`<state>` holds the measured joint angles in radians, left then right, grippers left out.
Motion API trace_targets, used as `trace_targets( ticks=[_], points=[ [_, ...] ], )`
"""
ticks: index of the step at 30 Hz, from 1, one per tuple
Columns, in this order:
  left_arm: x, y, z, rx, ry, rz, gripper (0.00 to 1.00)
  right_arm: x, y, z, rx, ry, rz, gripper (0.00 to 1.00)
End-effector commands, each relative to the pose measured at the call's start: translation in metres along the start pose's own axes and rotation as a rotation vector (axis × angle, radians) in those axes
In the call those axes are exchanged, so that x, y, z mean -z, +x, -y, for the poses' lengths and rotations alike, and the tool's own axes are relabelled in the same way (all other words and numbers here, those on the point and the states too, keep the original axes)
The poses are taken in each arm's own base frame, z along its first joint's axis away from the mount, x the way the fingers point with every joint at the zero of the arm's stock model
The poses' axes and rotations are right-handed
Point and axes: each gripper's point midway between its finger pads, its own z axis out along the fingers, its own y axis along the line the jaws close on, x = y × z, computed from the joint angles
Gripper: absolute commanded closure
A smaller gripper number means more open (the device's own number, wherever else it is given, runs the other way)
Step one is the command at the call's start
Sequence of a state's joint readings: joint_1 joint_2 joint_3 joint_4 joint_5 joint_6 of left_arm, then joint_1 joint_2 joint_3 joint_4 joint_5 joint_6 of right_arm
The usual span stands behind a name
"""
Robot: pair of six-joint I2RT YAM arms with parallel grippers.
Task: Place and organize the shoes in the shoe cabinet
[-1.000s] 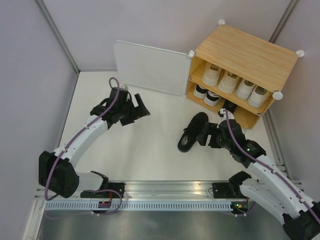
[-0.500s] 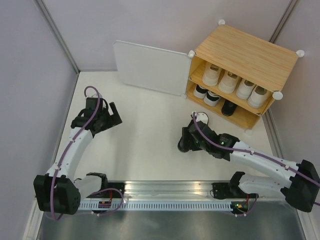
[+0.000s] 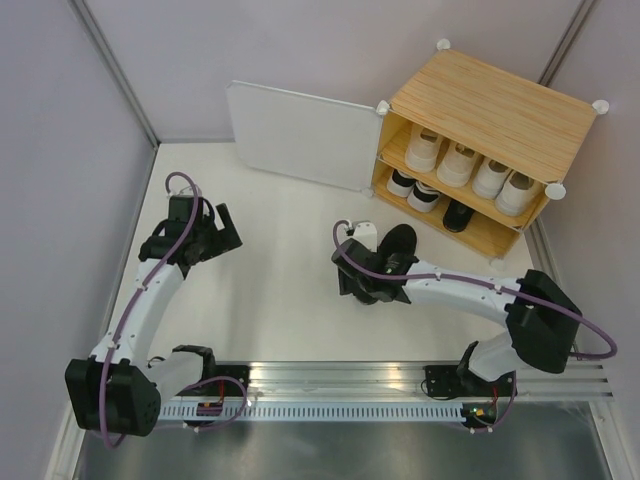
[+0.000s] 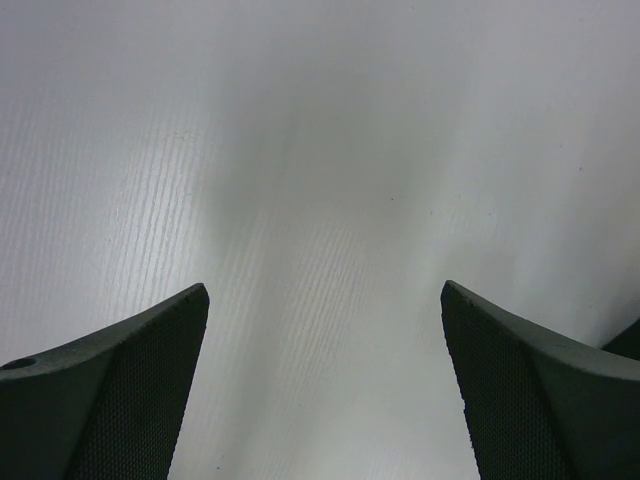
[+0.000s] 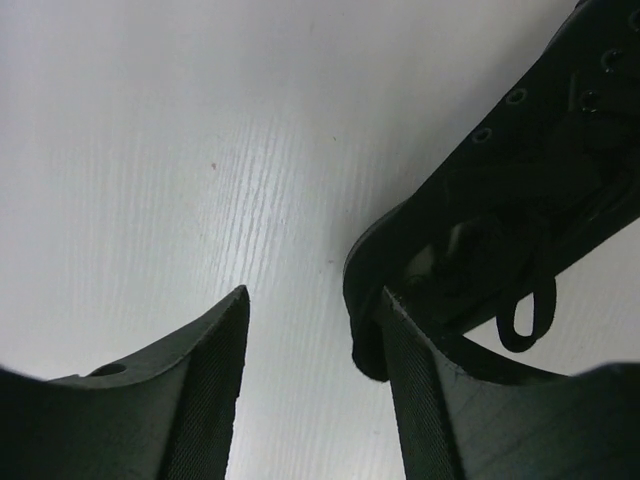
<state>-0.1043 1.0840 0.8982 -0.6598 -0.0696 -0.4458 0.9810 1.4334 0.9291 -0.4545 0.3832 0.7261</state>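
The shoe cabinet (image 3: 490, 100) stands at the far right with its white door (image 3: 300, 135) swung open. Several white and cream shoes (image 3: 465, 165) fill its upper shelf. Two white shoes with black trim (image 3: 415, 190) and a black shoe (image 3: 458, 215) sit on the lower shelf. Another black shoe (image 3: 398, 243) lies on the table in front of it. My right gripper (image 3: 358, 283) is closing at this shoe's heel. In the right wrist view the gripper (image 5: 312, 295) has one finger (image 5: 420, 370) inside the black shoe (image 5: 520, 170) and the other outside it. My left gripper (image 3: 225, 228) is open and empty over bare table, also seen in the left wrist view (image 4: 325, 288).
Grey walls close in the white table on the left, back and right. A metal rail (image 3: 340, 385) with the arm bases runs along the near edge. The open door juts out left of the cabinet.
My right gripper has moved left and turned round to the heel of the black shoe on the table. My left arm pulled back to the left over the last second.
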Motion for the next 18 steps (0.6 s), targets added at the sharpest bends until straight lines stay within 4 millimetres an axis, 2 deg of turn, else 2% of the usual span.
trace_targets(
  ticks=[1,5,8,11,18],
  points=[
    [0.004,-0.005,0.0,-0.037,0.009,0.03,0.0,-0.018,0.001,0.0,-0.025,0.061,0.009,0.41],
    [0.006,-0.003,0.002,-0.032,0.026,0.027,0.0,-0.042,0.023,0.007,-0.015,0.101,-0.024,0.45],
    [0.008,0.002,0.006,-0.031,0.057,0.021,0.0,-0.051,0.031,0.012,-0.004,0.13,-0.046,0.46],
    [0.012,0.002,0.006,-0.03,0.066,0.034,0.0,-0.051,0.035,0.017,0.015,0.16,-0.054,0.5],
    [0.016,0.001,0.0,-0.031,0.046,0.067,0.0,-0.03,0.026,0.034,0.05,0.202,-0.028,0.82]
  ],
)
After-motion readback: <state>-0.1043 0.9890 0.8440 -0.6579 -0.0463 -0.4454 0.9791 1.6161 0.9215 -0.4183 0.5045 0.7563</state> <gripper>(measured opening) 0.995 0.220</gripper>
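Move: The loose black shoe lies toe-outward and to the right. Its middle is some 8 cm ahead of my right hand, 6 cm to the right and 7 cm lower, and its heel is the near end, almost under my fingers. The black shoe already in the cabinet stands about 17 cm ahead and 20 cm right of that hand, and the open door about 25 cm ahead and 10 cm left. From my left hand the loose shoe is about 31 cm right, 2 cm back and 13 cm down. I drop my right hand about 5 cm, straddling the heel end of the loose black shoe, while easing a little forward and right and rolling the wrist some 10 degrees so its left side sinks. Once down, I bring the fingers from just over half open to nearly shut, pinching the back of the heel between the pads. ##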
